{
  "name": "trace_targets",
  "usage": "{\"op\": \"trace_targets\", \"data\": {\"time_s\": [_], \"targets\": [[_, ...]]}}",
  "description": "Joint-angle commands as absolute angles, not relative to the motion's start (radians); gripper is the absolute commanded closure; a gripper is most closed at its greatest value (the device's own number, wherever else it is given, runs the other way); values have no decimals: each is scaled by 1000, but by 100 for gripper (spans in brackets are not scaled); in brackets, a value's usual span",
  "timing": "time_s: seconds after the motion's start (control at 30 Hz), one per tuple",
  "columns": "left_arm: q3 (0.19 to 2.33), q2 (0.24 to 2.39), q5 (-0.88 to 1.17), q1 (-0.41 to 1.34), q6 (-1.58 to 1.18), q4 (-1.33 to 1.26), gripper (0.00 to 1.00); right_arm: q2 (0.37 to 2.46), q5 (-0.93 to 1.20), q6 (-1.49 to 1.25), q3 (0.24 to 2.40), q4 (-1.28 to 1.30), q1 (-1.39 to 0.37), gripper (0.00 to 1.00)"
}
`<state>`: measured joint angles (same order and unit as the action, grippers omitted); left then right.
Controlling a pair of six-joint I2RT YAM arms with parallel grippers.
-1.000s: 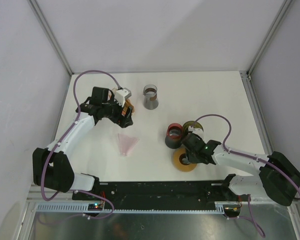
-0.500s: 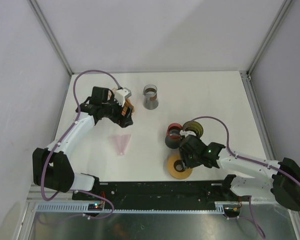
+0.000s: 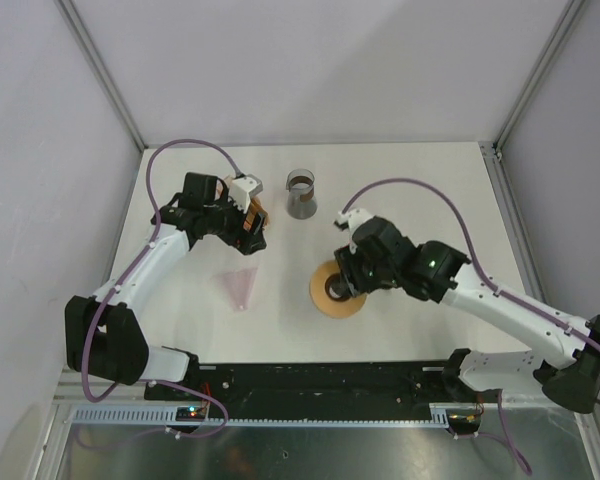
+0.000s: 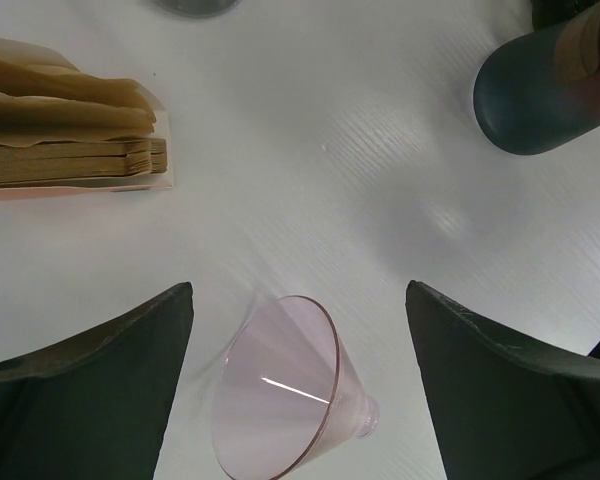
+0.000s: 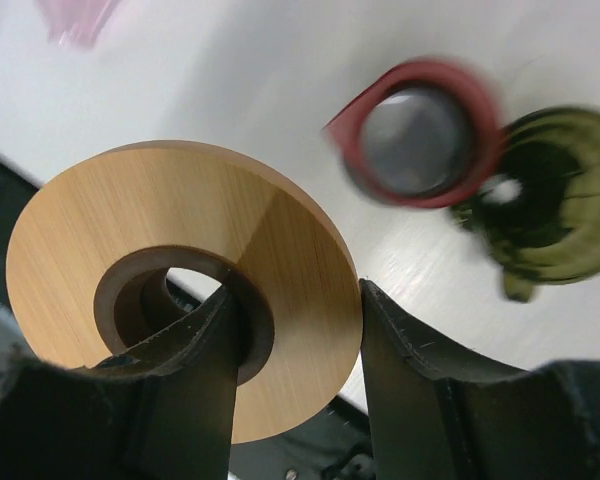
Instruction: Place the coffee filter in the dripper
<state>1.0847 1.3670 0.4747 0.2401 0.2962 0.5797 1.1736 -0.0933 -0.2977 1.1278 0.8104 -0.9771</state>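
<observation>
The dripper (image 3: 242,288) is a clear pink cone lying on its side on the white table; the left wrist view shows its mouth (image 4: 280,390) low between my fingers. A stack of brown coffee filters (image 4: 70,130) lies at the upper left of that view, and part of it shows beside the left gripper (image 3: 259,214) in the top view. My left gripper (image 3: 245,230) (image 4: 298,295) hovers open above the table, holding nothing. The right gripper (image 3: 352,276) (image 5: 295,300) is shut on a wooden ring (image 3: 337,291) (image 5: 180,270), one finger through its hole and one outside the rim.
A grey glass beaker (image 3: 301,194) stands at the back centre. In the right wrist view a red-rimmed cup (image 5: 420,135) and a green object (image 5: 550,210) sit on the table, blurred. A dark rounded object (image 4: 545,95) shows at the left wrist view's upper right.
My right arm has lifted the wooden ring from near the front edge and carried it left, toward the table's middle. The left arm has stayed put with its jaws open.
</observation>
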Motion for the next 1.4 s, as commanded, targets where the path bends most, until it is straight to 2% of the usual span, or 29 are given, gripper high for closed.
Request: {"op": "trace_targets", "data": {"time_s": [0.0, 0.13, 0.37, 0.83, 1.13, 1.27, 1.37], "targets": [[1137, 1342, 489, 245, 288, 572, 9, 1230, -233, -167, 1250, 866, -859, 100], [1132, 1338, 485, 245, 287, 574, 8, 1302, -315, -101, 1304, 865, -773, 100], [1128, 1336, 484, 247, 287, 575, 8, 1372, -260, -36, 1321, 820, -692, 100], [1121, 1335, 477, 249, 292, 574, 8, 1457, -65, -4, 1321, 746, -647, 100], [1120, 1336, 476, 249, 291, 574, 8, 1490, -59, 8, 1321, 735, -633, 100], [1120, 1337, 477, 249, 294, 574, 8, 1501, -57, 21, 1321, 743, -632, 91], [1119, 1336, 476, 249, 296, 575, 8, 1504, -63, 24, 1321, 751, -632, 78]]}}
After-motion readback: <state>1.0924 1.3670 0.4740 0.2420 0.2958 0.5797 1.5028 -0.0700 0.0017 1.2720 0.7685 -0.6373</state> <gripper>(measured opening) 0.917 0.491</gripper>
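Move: The right hand already holds the wooden ring by its side, and the upright red-rimmed glass stands about 10 cm ahead of this hand, roughly 1 cm to its left and some 14 cm below. The green ribbed cup is about 10 cm to the right of that glass and 1 cm farther out; the pink cone lies some 29 cm left of the glass, level with it. From the left hand, the glass lies about 5 cm back, 26 cm to the right and 11 cm below. The right hand, still pinching the wooden ring, carries it quickly forward about 11 cm and some 7 cm right towards the red-rimmed glass, rising a little at first and then dipping. Over the glass it slows, edging about 2 cm back left and lowering the ring a few centimetres, its left side now tipped down some 13 degrees. ##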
